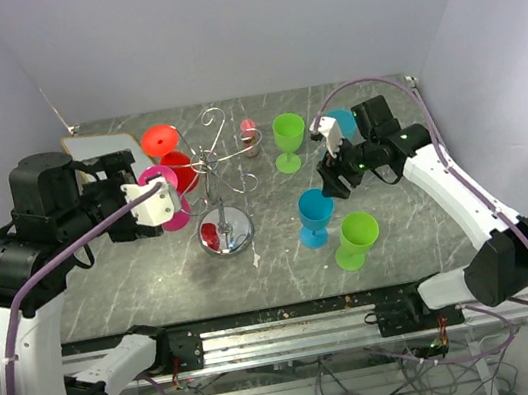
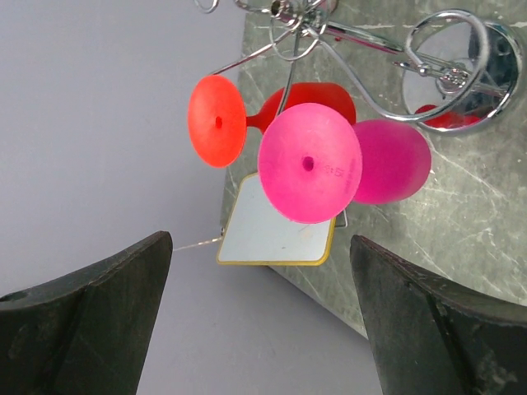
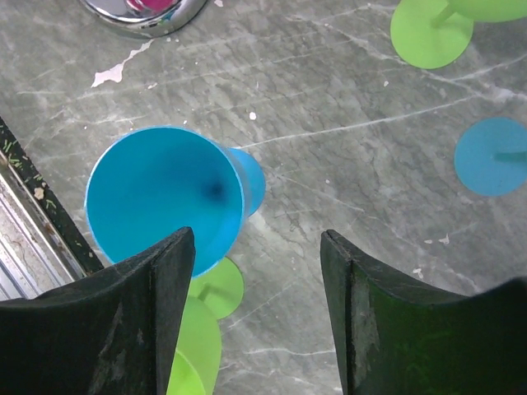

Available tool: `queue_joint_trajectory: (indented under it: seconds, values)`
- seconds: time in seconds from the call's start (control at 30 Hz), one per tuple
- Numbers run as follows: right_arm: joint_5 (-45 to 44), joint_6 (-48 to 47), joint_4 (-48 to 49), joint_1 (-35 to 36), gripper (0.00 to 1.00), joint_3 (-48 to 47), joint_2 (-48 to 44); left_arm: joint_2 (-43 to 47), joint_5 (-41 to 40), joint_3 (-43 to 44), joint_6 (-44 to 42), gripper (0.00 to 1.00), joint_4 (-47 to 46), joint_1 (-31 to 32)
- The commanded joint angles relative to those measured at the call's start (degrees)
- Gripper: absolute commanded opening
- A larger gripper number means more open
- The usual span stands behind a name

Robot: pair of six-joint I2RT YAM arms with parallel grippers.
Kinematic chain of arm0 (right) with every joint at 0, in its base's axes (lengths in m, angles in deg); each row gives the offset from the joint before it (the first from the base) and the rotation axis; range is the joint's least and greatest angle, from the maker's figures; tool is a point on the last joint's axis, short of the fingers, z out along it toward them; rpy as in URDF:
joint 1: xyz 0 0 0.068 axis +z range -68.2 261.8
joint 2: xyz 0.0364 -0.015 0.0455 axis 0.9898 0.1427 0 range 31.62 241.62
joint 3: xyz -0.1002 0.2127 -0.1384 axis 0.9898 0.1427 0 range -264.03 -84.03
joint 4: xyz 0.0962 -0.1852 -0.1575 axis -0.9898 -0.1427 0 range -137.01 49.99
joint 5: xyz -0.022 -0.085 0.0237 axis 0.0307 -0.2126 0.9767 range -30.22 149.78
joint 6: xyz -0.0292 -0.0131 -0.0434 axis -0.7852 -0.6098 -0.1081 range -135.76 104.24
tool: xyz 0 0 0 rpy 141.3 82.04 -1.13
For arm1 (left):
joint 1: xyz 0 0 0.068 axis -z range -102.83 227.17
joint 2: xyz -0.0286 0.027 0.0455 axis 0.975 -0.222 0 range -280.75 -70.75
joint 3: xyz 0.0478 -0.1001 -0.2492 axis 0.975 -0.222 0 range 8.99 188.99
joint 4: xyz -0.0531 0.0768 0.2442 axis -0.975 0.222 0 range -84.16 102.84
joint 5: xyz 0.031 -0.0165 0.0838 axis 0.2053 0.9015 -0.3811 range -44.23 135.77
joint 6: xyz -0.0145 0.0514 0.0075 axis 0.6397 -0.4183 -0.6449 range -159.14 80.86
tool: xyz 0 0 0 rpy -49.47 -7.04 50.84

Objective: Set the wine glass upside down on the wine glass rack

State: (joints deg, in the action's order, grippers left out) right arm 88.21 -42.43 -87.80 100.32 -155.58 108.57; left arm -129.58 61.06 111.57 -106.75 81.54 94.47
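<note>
The silver wire wine glass rack (image 1: 217,170) stands mid-table on its round chrome base (image 1: 226,232). Two wine glasses hang upside down on its left arms, a pink wine glass (image 2: 329,164) and a red one (image 2: 239,115), both feet toward the left wrist camera. My left gripper (image 2: 262,243) is open and empty, a short way back from the pink foot. My right gripper (image 3: 257,239) is open over bare table, with an upright blue wine glass (image 3: 165,197) just outside its left finger. Seen from above, the right gripper (image 1: 330,178) hovers beside that blue glass (image 1: 315,214).
Green glasses stand at the back (image 1: 288,140) and the front right (image 1: 357,238). Another blue glass (image 1: 343,123) sits behind the right arm. A white card with a yellow rim (image 2: 276,230) lies at the table's back left corner. A small pink object (image 1: 249,134) is behind the rack.
</note>
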Motion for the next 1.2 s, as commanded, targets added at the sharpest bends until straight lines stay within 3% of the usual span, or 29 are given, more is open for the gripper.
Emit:
queue_joint_trajectory:
  seconds: [0.0,0.2,0.47,0.73,1.0,1.17]
  values:
    - [-1.9,0.9,1.0,1.6,0.61,0.3,1.8,0.6,-3.7,0.4,4.5,1.00,-4.0,-0.7]
    - [-2.1,0.6,0.6,3.3,0.53,0.1,4.2,0.6,-7.4,-0.1,10.0,1.00,-7.7,-0.8]
    - [-2.8,0.0,-0.4,5.2,0.34,-1.0,7.3,0.2,-8.8,-0.1,15.4,0.99,-11.6,-0.8]
    - [-2.3,-2.5,-2.4,5.3,0.00,-6.5,8.5,-0.5,-8.7,0.8,22.1,1.00,-16.8,-0.9]
    - [-2.3,-7.2,-5.4,2.0,0.00,-16.6,6.9,-1.0,-5.3,0.6,29.8,1.00,-22.1,-1.4]
    - [5.2,-9.0,-7.9,-8.6,0.00,-25.3,5.3,-1.8,-4.5,1.1,34.1,1.00,-25.6,-1.6]
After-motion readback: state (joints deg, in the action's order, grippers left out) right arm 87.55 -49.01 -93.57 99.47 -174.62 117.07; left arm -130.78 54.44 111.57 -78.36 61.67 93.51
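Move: Some 5 cm to the right hand's left, 3 cm back and 10 cm below stands the near blue wine glass. The near green glass lies about 10 cm back and 3 cm right of this hand; the far green glass is 16 cm ahead and 8 cm left, the far blue glass 15 cm ahead and 4 cm right, all about 10 cm lower. From the left hand, the near blue glass is roughly 33 cm right, 3 cm ahead and 33 cm down. Sinking about 4 cm and easing 2 cm left, the right hand shuts its fingers on the right-hand edge of the near blue glass's rim, pinches it, then lifts about 10 cm while carrying it some 5 cm forward, towards the far glasses. Meanwhile the empty, open left hand rises 6 cm and goes 4 cm forward beside the rack, rolling its left side down and turning counter-clockwise. ##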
